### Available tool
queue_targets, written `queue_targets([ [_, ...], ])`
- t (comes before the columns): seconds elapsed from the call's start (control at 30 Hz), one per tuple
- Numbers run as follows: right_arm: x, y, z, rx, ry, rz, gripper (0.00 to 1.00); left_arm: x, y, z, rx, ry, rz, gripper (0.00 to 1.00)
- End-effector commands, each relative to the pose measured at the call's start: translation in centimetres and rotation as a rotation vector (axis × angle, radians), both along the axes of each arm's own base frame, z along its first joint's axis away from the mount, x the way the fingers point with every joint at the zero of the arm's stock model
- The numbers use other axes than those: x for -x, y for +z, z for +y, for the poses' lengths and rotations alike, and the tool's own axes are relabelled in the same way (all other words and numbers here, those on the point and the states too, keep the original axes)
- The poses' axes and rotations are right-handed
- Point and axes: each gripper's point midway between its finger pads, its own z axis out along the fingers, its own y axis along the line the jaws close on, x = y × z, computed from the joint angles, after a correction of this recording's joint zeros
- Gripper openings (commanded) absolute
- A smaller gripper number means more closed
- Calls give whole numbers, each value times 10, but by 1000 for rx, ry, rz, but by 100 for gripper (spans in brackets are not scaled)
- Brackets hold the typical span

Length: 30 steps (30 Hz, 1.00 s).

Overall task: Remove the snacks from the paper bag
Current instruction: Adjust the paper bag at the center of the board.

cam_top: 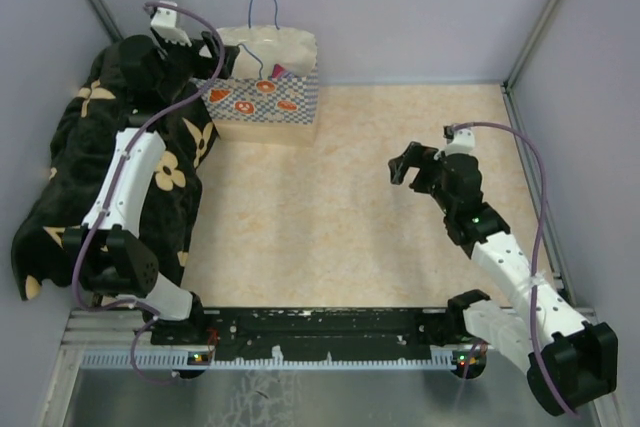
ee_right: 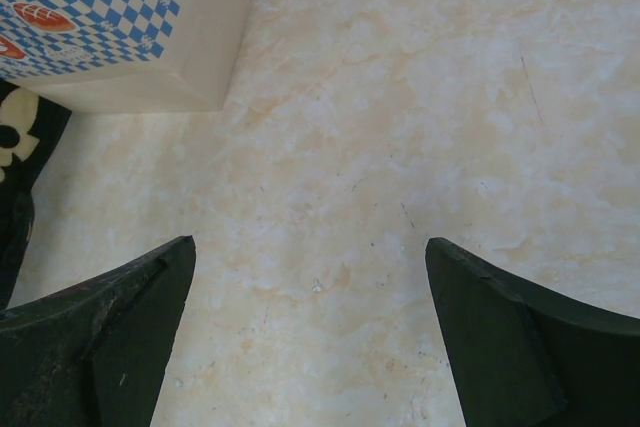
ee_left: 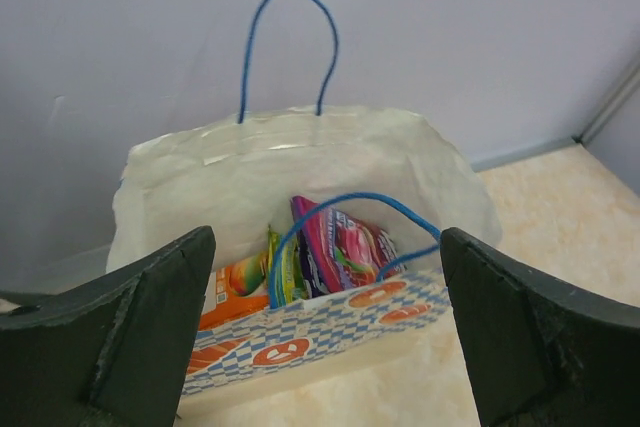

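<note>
The paper bag (cam_top: 262,87) stands upright at the back left, blue-and-white checkered with orange motifs and blue cord handles. In the left wrist view the paper bag (ee_left: 300,332) gapes open, and snacks stand inside: a purple packet (ee_left: 345,247), a green-yellow one (ee_left: 285,267) and an orange one (ee_left: 232,292). My left gripper (cam_top: 215,59) hangs just left of the bag's mouth, jaws open and holding nothing; in its wrist view the left gripper (ee_left: 328,247) straddles the bag's near side. My right gripper (cam_top: 412,169) hovers open over bare table, and the wrist view shows the right gripper (ee_right: 310,252) with nothing between its fingers.
A black blanket with cream flower shapes (cam_top: 90,177) lies along the left side under my left arm. Grey walls close the back and both sides. The bag's corner (ee_right: 150,57) shows at the upper left of the right wrist view. The marbled table (cam_top: 360,217) lies between the arms.
</note>
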Motion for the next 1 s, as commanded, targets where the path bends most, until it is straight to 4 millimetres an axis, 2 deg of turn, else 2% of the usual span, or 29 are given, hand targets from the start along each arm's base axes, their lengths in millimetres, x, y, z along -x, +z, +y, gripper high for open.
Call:
queue_targets([
  [0.0, -2, 26, 10, -26, 48, -73, 99, 31, 12, -28, -137, -158, -96, 100],
  [0.2, 5, 27, 11, -49, 62, -95, 99, 17, -30, -20, -274, -16, -8, 100],
  [0.3, 7, 29, 11, -56, 64, -105, 99, 6, -39, -21, -330, 54, -27, 100],
  [0.4, 9, 29, 12, -60, 69, -100, 99, -10, -38, -18, -356, 136, -41, 100],
  [0.63, 13, 25, 9, -57, 62, -94, 99, -36, -6, -17, -340, 196, -122, 98],
  [0.67, 14, 25, 9, -59, 62, -95, 99, -38, -6, -20, -342, 178, -122, 92],
  [0.7, 14, 25, 9, -59, 63, -95, 99, -38, -3, -25, -342, 153, -128, 75],
  [0.77, 14, 26, 10, -60, 70, -99, 98, -33, -2, -38, -346, 85, -137, 49],
  [0.83, 14, 24, 12, -59, 80, -101, 97, -27, -1, -41, -343, 76, -139, 11],
  [0.87, 14, 24, 12, -60, 81, -105, 97, -23, -3, -40, -334, 85, -140, 1],
  [0.97, 12, 22, 13, -66, 81, -115, 96, -2, -7, -42, -299, 73, -154, 0],
])
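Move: The bag's near blue handle, which the left hand is going for, stands about 5 cm ahead of it, 5 cm to its right and 4 cm lower. The bag's middle is some 8 cm ahead, 8 cm right and 20 cm down. The far handle rises about 14 cm ahead, 9 cm right and 4 cm above, and the pink snack lies about 9 cm ahead, 11 cm right and 12 cm lower. From the right hand, the near handle is roughly 22 cm ahead, 37 cm left and 16 cm higher. Back and to the right a couple of centimetres at first, the left hand then sinks nearly 6 cm and swings forward about 6 cm to the near handle, rolling some 20 degrees so that its left side rises. The open fingers shut fully and pinch the blue cord by its left part, the hand already coming up about 3 cm as they close. ##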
